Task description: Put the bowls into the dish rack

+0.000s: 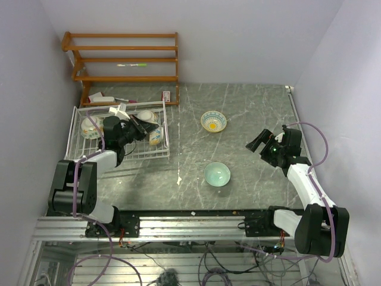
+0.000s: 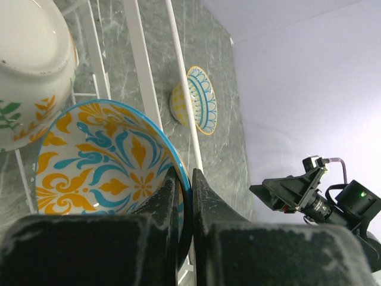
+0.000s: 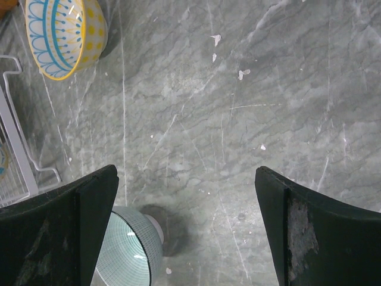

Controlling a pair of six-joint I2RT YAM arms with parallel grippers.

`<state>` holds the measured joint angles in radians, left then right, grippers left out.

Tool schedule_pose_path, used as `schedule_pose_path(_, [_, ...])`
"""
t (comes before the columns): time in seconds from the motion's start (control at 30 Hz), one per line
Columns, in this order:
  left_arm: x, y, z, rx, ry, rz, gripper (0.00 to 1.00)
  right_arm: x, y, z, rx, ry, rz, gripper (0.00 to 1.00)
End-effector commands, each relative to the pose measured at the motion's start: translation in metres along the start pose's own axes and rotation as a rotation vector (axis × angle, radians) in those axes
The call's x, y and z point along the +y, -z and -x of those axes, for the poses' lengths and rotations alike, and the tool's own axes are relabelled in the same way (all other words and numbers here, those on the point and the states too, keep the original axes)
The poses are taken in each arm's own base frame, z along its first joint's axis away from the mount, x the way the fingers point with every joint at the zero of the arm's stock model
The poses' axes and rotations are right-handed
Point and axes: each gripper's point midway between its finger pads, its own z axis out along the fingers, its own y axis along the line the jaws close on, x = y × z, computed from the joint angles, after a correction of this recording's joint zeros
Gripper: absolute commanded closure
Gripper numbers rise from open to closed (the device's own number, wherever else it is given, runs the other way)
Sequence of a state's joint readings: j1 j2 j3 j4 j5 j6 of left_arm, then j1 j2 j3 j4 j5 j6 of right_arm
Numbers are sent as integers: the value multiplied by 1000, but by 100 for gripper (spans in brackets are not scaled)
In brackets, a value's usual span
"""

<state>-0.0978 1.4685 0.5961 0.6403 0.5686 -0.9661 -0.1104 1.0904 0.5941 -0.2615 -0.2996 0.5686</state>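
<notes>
My left gripper (image 2: 187, 179) is shut on the rim of a blue and yellow floral bowl (image 2: 101, 161) and holds it on edge over the right part of the white wire dish rack (image 1: 77, 119). Other floral bowls (image 1: 90, 127) sit in the rack. A yellow and blue bowl (image 1: 214, 121) and a plain pale teal bowl (image 1: 216, 174) stand on the table; both also show in the right wrist view, the yellow one (image 3: 62, 33) and the teal one (image 3: 128, 253). My right gripper (image 1: 257, 142) is open and empty above the table, right of both bowls.
A brown wooden shelf unit (image 1: 122, 59) stands at the back left behind the rack, with small items at its foot. The grey marble table (image 1: 250, 107) has walls on the left, back and right. A small white scrap (image 1: 179, 179) lies near the rack's front corner.
</notes>
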Motion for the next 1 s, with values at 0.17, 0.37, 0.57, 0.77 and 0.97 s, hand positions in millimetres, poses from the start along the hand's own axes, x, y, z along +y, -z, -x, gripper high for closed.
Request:
schedule_pose_path(0.17, [45,6,-2,2,52,61,93,-4,-7,-3,4,-7,5,0])
schedule_pose_path(0.37, [85,17,-8,-4,116,113,89,-4,-7,-1,3,-4,1,0])
schedule_pose_path(0.57, [106,27,-8,-13,142,140,80,-3,-7,0,1,-4,5,1])
schedule_pose_path(0.77, [121,36,-4,-30,153,180,73,-4,-9,0,6,-6,3,1])
schedule_pose_path(0.97, [133,41,-4,-39,182,183,65,-2,-10,2,4,-6,8,1])
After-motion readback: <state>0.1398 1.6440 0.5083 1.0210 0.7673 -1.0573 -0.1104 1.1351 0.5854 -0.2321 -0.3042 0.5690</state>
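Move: The left hand still pinches the rim of the orange-and-blue bowl inside the dish rack's right end. The spot where it will stand lies about 3 cm back, 3 cm left and some 5 cm below this hand. The leaf-painted bowl is about 4 cm ahead and 4 cm left, and the rack's right rail some 4 cm to the right, level with the hand front to back. From the right hand, that spot is roughly 4 cm ahead and 40 cm left. The left hand brings the orange-and-blue bowl leftward along the rack, away from the right rail, travelling about 6.5 cm in all and sinking nearly 2 cm while the wrist rolls slightly, its left side dipping some 5 degrees. The fingers keep their pinch for the first half, then open to about a third as the hand goes on left faster, so that they end loosely astride the rim, still around the bowl's wall. ##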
